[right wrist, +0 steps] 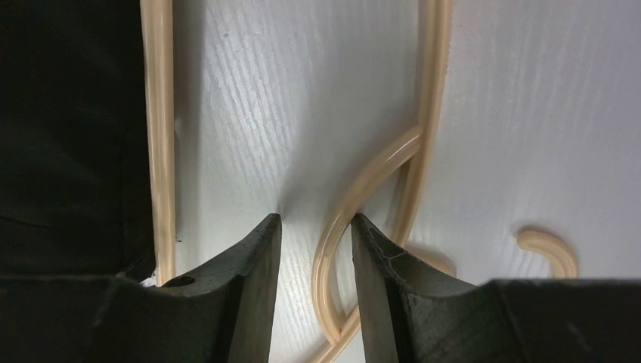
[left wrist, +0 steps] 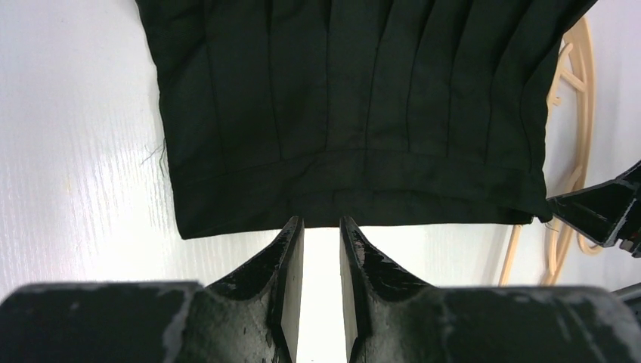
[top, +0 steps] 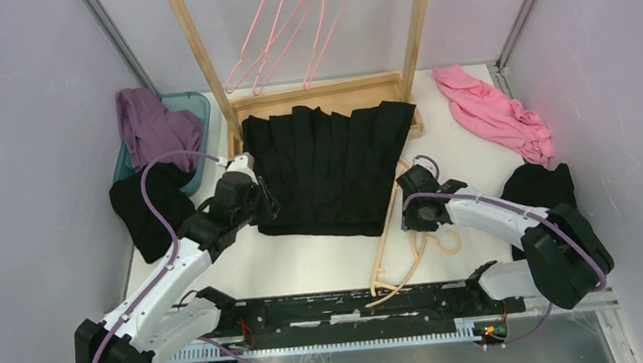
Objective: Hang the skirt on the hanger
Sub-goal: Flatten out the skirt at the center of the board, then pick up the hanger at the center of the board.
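Note:
The black pleated skirt (top: 326,168) lies flat in the middle of the table, its waistband toward me. In the left wrist view the waistband edge of the skirt (left wrist: 340,113) sits just past the fingertips. My left gripper (top: 266,209) (left wrist: 321,223) is at the skirt's near left corner, open by a narrow gap with nothing in it. The beige hanger (top: 398,245) lies at the skirt's right edge. My right gripper (top: 409,218) (right wrist: 315,223) is open over it, a curved strand of the hanger (right wrist: 363,189) lying between the jaws, close to the right finger.
A wooden rack (top: 319,94) with pink wire hangers (top: 287,26) stands behind the skirt. A purple garment (top: 150,122) fills a teal bin at the back left, with a black garment (top: 149,210) beside it. A pink garment (top: 496,113) and another black one (top: 538,187) lie on the right.

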`<state>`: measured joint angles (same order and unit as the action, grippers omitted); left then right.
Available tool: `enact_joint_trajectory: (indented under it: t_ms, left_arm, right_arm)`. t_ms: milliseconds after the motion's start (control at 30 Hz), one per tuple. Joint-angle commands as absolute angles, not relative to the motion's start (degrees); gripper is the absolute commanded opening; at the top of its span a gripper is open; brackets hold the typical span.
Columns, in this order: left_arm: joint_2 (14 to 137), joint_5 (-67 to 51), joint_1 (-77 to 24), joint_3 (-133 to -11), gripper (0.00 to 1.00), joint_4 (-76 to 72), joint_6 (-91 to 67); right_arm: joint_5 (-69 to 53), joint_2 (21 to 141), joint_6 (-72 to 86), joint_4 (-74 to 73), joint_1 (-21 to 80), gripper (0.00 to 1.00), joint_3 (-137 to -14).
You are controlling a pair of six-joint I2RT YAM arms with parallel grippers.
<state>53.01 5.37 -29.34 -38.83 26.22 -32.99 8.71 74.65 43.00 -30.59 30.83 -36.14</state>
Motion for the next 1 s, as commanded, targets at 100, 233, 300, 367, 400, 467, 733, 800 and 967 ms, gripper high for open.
enact_joint_trajectory:
  t_ms: [100,233,300,367,400,467,733,800,967]
  left_arm:
    - [51.1,3.7,-29.5,-39.5,0.31,23.2,-33.3]
    - [50.6,3.4,-29.8,-39.3,0.31,23.1,-33.3]
    - [50.6,3.2,-29.8,-39.4,0.31,22.9,-33.2]
    - [50.8,2.9,-29.8,-39.6,0.31,22.9,-33.0]
    - [50.9,2.8,-29.8,-39.6,0.31,22.9,-33.1]
    - [51.0,2.4,-29.8,-39.5,0.31,22.4,-33.1]
    - [51.5,2.0,-30.3,-39.5,0.30,21.3,-33.7]
    - [52.1,2.8,-31.8,-39.9,0.30,21.0,-33.9]
    - [56.1,6.8,-39.5,-41.9,0.31,21.0,-34.8]
  right_arm:
    - [14.1,78.8,50.3,-28.5,36.7,0.47,-37.3]
    - [14.5,79.3,52.9,-26.8,37.6,0.23,-35.5]
    - [14.3,80.6,53.6,-26.3,37.8,0.06,-35.4]
    - [14.5,80.0,54.2,-26.4,38.1,0.01,-35.1]
    - [14.8,78.6,54.5,-26.9,38.3,0.01,-34.8]
    - [16.0,74.7,54.6,-29.4,38.3,0.01,-34.9]
    - [17.7,54.8,55.0,-44.8,38.4,0.01,-37.6]
    - [16.0,51.3,55.5,-46.3,38.7,0.01,-37.0]
    - [9.8,48.4,57.0,-45.2,42.4,0.01,-34.4]
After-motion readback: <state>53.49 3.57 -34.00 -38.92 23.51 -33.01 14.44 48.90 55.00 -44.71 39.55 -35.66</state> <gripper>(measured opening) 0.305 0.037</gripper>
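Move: The hanger's curved crosspiece lies almost between the right hand's open fingertips, about 1 cm to its right and 1 cm below, level with it fore and aft. The hanger's long straight bar runs some 4 cm to the left of that hand. The skirt's near right corner is roughly 5 cm left and 1 cm back, and the hook 7 cm right and 3 cm back. From the left hand the crosspiece is about 24 cm right, 6 cm back and 12 cm down. The right hand slides about 2.5 cm left, low over the table with the crosspiece at its fingers, shuts them to pinch that curved piece, then lifts about 7 cm while drawing back 4 cm and a little right, away from the skirt, fingertips swinging slightly forward. The left hand, touching nothing and its opening unchanged, drifts some 3 cm right above the skirt's near edge, mostly at the end. ##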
